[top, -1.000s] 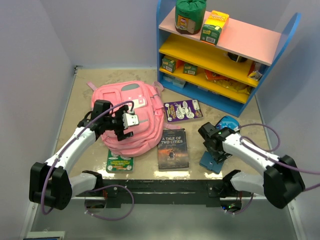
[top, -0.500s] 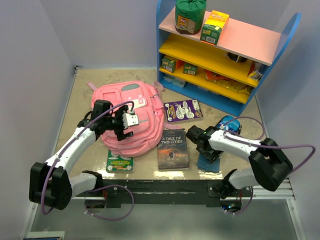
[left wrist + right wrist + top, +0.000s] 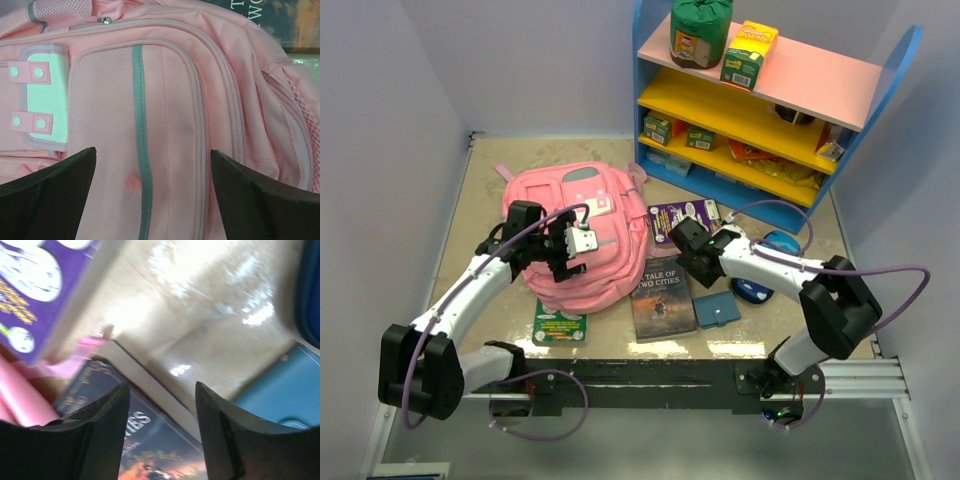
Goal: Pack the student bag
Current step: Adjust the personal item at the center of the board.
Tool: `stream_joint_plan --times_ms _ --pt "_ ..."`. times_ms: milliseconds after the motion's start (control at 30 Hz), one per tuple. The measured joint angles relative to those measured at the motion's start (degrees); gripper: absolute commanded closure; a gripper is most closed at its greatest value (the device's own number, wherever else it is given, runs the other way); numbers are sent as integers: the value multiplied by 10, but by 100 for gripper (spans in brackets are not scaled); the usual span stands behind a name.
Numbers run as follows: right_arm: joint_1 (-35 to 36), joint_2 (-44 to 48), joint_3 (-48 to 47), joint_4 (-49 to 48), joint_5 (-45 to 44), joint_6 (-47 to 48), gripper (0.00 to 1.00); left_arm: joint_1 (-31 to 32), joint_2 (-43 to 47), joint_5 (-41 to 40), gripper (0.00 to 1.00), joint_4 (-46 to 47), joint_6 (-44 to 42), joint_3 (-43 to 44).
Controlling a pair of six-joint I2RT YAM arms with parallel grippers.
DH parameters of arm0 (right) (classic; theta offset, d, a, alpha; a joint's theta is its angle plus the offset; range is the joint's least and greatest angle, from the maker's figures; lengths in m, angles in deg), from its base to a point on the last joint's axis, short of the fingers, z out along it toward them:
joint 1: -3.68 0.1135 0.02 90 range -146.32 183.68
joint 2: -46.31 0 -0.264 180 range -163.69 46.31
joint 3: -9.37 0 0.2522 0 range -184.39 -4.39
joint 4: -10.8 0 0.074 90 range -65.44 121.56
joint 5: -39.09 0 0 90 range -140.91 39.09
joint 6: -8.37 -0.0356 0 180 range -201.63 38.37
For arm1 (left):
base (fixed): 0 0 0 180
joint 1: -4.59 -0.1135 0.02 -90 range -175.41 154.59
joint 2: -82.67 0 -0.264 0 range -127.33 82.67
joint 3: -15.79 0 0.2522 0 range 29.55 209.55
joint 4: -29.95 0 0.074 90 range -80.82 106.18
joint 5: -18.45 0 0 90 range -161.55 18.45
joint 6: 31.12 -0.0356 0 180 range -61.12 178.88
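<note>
The student bag (image 3: 582, 225), a pink backpack, lies front up at the left of the table. My left gripper (image 3: 570, 245) hovers just over its front pocket (image 3: 165, 100), wide open, with nothing between its fingers (image 3: 50, 195). My right gripper (image 3: 685, 245) hangs open and empty over the top right corner of the book "A Tale of Two Cities" (image 3: 662, 297), between it and a purple card (image 3: 686, 219). In the right wrist view the book's right edge shows between the fingertips (image 3: 107, 415).
A blue notebook (image 3: 717, 309) lies right of the book, and a blue rounded item (image 3: 760, 290) sits beyond it. A green card (image 3: 558, 326) lies below the bag. A blue shelf unit (image 3: 770, 100) with snacks stands at the back right.
My right arm has swung left from over the blue notebook to the book's top right corner, its jaws narrowing a little. The notebook now lies uncovered. The left arm has not moved.
</note>
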Motion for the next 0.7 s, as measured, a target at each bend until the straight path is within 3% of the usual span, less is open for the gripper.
stream_joint_plan --times_ms 200,367,700 --pt "-21 2 -37 2 -10 27 23 0 0 -6 0 -1 -1 -2" --pt "-22 45 -46 71 -3 23 18 0 0 -8 0 0 -2 -2" --pt "-20 195 99 138 82 -4 13 0 0 -9 0 -3 -5 -2"
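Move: The blue wallet, the personal item, lies about 7 cm back and 4 cm right of the right hand, some 5 cm below it. The Tale of Two Cities book is about 4 cm back and 7 cm to that hand's left; the purple book is some 14 cm ahead and 2 cm left, and the blue case about 4 cm ahead and 16 cm right. From the left hand, the wallet lies roughly 29 cm right, 8 cm back and 11 cm lower. Ease the right gripper a couple of centimetres forward while lifting it about 4 cm off the book's right edge, then swing it back some 10 cm and about 5 cm right, sinking again to hang open over the wallet without reaching down to it. Spread the half-open fingers wider on the way, and tip them slightly more downward as the hand comes back. ##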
